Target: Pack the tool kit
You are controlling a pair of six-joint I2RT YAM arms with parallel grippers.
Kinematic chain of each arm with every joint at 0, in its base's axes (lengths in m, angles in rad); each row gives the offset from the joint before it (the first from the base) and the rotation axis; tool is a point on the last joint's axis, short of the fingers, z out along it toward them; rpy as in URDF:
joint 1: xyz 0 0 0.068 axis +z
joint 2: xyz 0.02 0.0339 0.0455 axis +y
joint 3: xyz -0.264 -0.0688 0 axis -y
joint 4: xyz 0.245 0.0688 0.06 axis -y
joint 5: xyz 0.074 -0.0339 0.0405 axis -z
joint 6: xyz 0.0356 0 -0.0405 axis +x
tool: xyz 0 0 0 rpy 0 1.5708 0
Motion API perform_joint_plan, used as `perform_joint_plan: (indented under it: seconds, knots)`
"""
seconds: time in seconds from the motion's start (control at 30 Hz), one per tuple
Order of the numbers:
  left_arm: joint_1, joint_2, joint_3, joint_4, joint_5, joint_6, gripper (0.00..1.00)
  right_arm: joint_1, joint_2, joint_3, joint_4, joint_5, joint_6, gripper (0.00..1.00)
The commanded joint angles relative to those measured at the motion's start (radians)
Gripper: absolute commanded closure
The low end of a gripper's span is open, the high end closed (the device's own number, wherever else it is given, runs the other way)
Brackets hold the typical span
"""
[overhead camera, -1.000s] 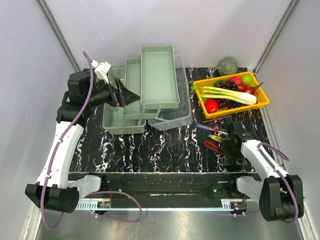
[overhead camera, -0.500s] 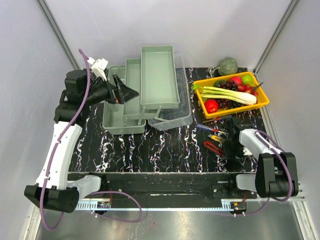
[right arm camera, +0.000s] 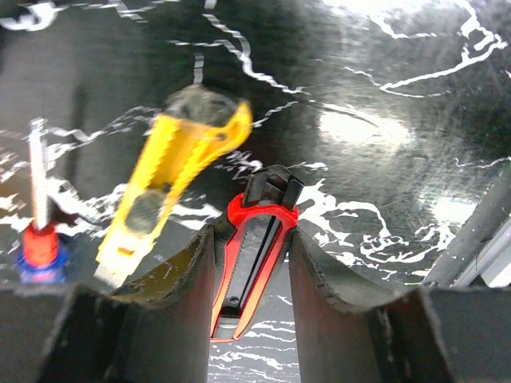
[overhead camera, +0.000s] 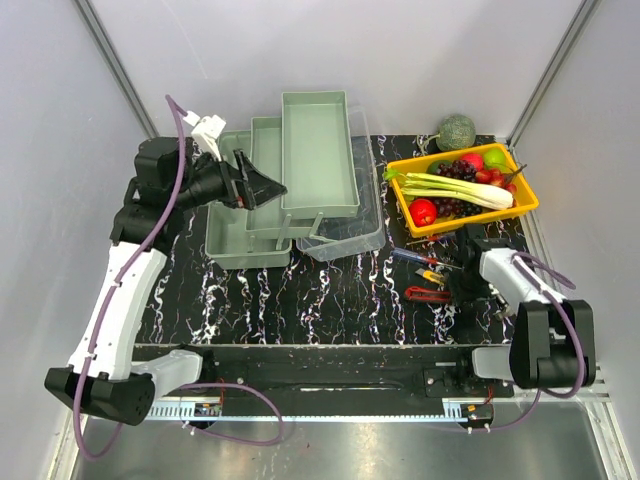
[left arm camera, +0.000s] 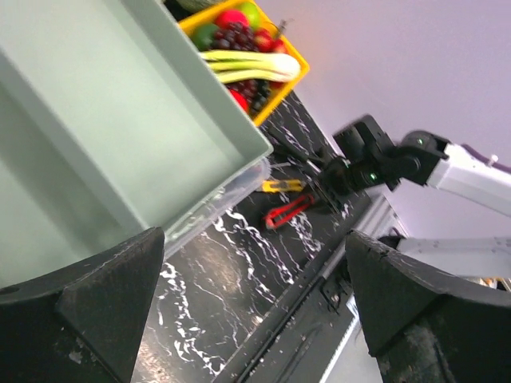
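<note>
The pale grey-green toolbox point(overhead camera: 245, 250) stands open at the back left, its tiered trays point(overhead camera: 318, 150) fanned out and its clear lid point(overhead camera: 350, 238) lying to the right. My left gripper point(overhead camera: 258, 186) is open and empty, held above the trays point(left arm camera: 120, 136). A red utility knife point(overhead camera: 428, 294), a yellow utility knife point(overhead camera: 432, 277) and a screwdriver point(overhead camera: 412, 257) lie on the table at the right. My right gripper point(overhead camera: 452, 290) is low at the table, its fingers point(right arm camera: 188, 271) pressed on both sides of the red knife point(right arm camera: 255, 271). The yellow knife point(right arm camera: 172, 171) lies just behind it. No hammer is in view.
An orange-yellow tray point(overhead camera: 480, 219) of fruit and vegetables stands at the back right, with a green vegetable point(overhead camera: 457, 130) behind it. The black marbled table point(overhead camera: 330, 300) ends at a metal rail along the near edge. Grey walls close in both sides.
My right gripper has turned and moved in onto the red knife. My left gripper has stayed almost still over the trays.
</note>
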Motion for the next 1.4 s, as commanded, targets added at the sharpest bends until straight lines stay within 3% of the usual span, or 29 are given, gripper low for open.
perform_joint_plan:
  seconds: [0.0, 0.2, 0.43, 0.6, 0.8, 1.13, 1.27, 1.37]
  knots:
    - [-0.1, -0.013, 0.032, 0.067, 0.031, 0.023, 0.01, -0.002, -0.133, 0.062, -0.027, 0.074, -0.118, 1.0]
    - [-0.29, -0.003, 0.006, 0.173, -0.021, 0.029, 0.01, -0.002, -0.398, 0.096, -0.025, 0.095, -0.227, 1.0]
    - [-0.482, 0.147, 0.075, 0.233, -0.064, 0.015, 0.01, -0.002, -0.555, 0.231, 0.158, -0.032, -0.529, 1.0]
    - [-0.608, 0.283, 0.218, 0.212, -0.145, 0.05, 0.01, 0.0, -0.506, 0.349, 0.288, -0.276, -0.675, 1.0]
    - [-0.722, 0.478, 0.452, -0.036, -0.4, 0.21, 0.01, 0.003, -0.454, 0.415, 0.398, -0.557, -0.707, 1.0]
    - [-0.775, 0.579, 0.508, -0.055, -0.41, 0.25, 0.01, 0.007, -0.42, 0.453, 0.481, -0.752, -0.704, 1.0]
    - [-0.777, 0.612, 0.531, -0.075, -0.415, 0.248, 0.13, 0.007, -0.414, 0.463, 0.476, -0.775, -0.706, 1.0]
    - [-0.777, 0.613, 0.529, -0.075, -0.418, 0.247, 0.34, 0.009, -0.4, 0.467, 0.469, -0.795, -0.706, 1.0]
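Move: The left gripper is empty and open over the tool box. Its target, the red utility knife, is already pinched in the right fingers just off the table, about 37 cm to its right, 8 back and 36 below; the top tray lies some 15 cm ahead, 8 right and 20 below. From the right hand, the left gripper is roughly 8 cm ahead, 42 left and 36 above; the yellow cutter is about 3 ahead and 4 left, the blue screwdriver 8 ahead and 6 left, both about 1 below. Still pinching the red utility knife near one end, the right hand carries it up about 32 cm, drifting left and forward, while its fingers swing from pointing down to nearly level, forward and left. The left hand sweeps some 25 cm right, lastly sinking, turns about 30 degrees clockwise with some roll, and begins to close around the knife's free end. ##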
